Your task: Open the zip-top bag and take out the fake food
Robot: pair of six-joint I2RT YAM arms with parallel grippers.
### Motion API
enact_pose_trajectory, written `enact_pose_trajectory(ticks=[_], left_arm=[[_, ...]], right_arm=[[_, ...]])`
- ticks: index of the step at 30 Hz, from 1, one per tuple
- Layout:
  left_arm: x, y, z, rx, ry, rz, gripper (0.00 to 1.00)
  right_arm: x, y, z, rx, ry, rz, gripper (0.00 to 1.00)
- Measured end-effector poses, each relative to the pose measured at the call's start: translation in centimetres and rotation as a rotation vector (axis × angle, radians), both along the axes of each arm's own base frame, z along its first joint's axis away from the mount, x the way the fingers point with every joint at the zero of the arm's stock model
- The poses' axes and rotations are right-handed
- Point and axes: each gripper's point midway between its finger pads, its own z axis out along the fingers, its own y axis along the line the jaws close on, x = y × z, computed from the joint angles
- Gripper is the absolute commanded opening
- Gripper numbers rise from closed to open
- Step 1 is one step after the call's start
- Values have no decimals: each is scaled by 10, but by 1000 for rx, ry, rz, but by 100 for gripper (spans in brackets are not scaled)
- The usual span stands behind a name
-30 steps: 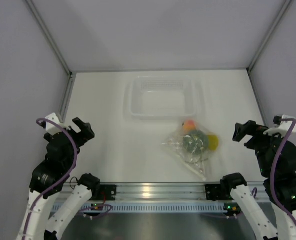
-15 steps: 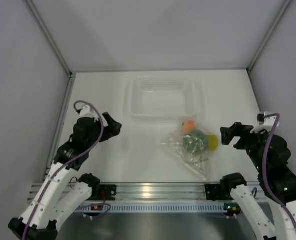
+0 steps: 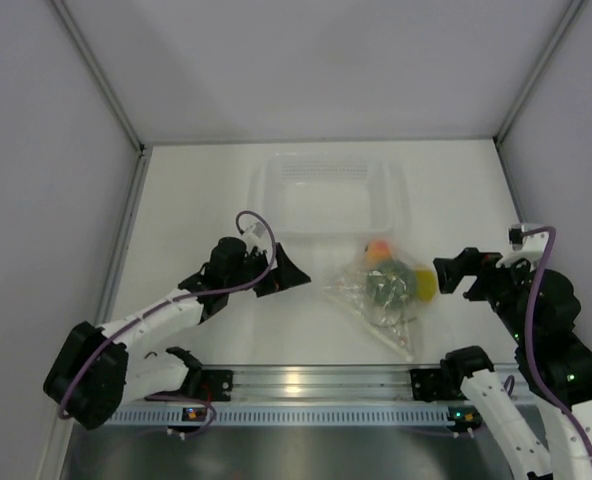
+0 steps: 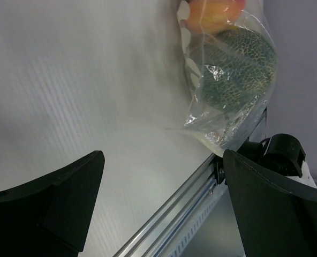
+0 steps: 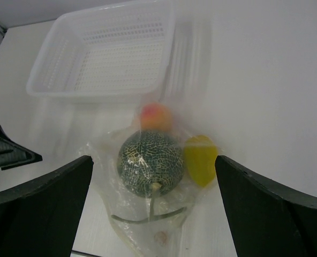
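Note:
The zip-top bag (image 3: 381, 300) lies crumpled on the white table, in front of the tub. Inside it the fake food shows: a mottled green melon (image 3: 386, 285) with a thin stem, an orange-red fruit (image 3: 378, 248) behind it and a yellow fruit (image 3: 426, 285) at the bag's right edge. The right wrist view shows the bag (image 5: 142, 225), melon (image 5: 149, 163) and yellow fruit (image 5: 201, 159) ahead. My left gripper (image 3: 286, 272) stands open just left of the bag, apart from it. My right gripper (image 3: 446, 275) stands open just right of it, holding nothing.
A rigid clear tub (image 3: 321, 232) with a perforated floor stands behind the bag. The metal rail (image 3: 306, 380) runs along the table's near edge, close to the bag's lower corner. Grey walls close in the table on three sides.
My left arm has swung from the left side of the table to just left of the bag. My right gripper has moved left and forward toward the bag. Both stayed open.

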Motion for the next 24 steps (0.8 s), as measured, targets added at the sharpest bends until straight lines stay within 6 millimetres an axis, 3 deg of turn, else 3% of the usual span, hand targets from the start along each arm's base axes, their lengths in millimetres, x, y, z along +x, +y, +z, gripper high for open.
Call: enact_pose_trajectory(ticks=[4,10,15,18,21,24], left_arm=[[0,-32,3,-55,-58,-83,98],[-7,-61,-22,-15,-81,-170,95],[-21,-104,-12,-27,-191,-306,93],[-24,-127,-8,-41,-231,-348,83],[-19,-143,-17,-34,-228,-358,70],[-16,-146,-33,-6,-199,-342,44]], right_arm=[[-1,5,-2,6,7,28,99],[-4,9,-1,14,2,55,99],[-6,10,1,17,-11,64,99],[-7,11,1,18,-10,71,99],[-7,13,1,19,-10,79,99],[-8,13,1,13,-12,85,99]])
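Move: The near-left zip edge of the bag lies about 15 cm to the left hand's right, 3 cm nearer the base and some 6 cm below. The melon in the bag is about 24 cm right and 1 cm back, the peach 20 cm right and 6 cm ahead, the yellow fruit 31 cm right and 1 cm back. From the right hand that zip edge lies roughly 20 cm left, 2 cm ahead and 25 cm below. Rightward across the table, about 15 cm in all, the left hand sweeps from the bare table to the zip edge of the bag, short of the melon, easing a little back and turning clockwise some 20 degrees. It slows at the end and sinks onto the edge while its wide-open fingers begin to close around the loose film, still well short of shut. ##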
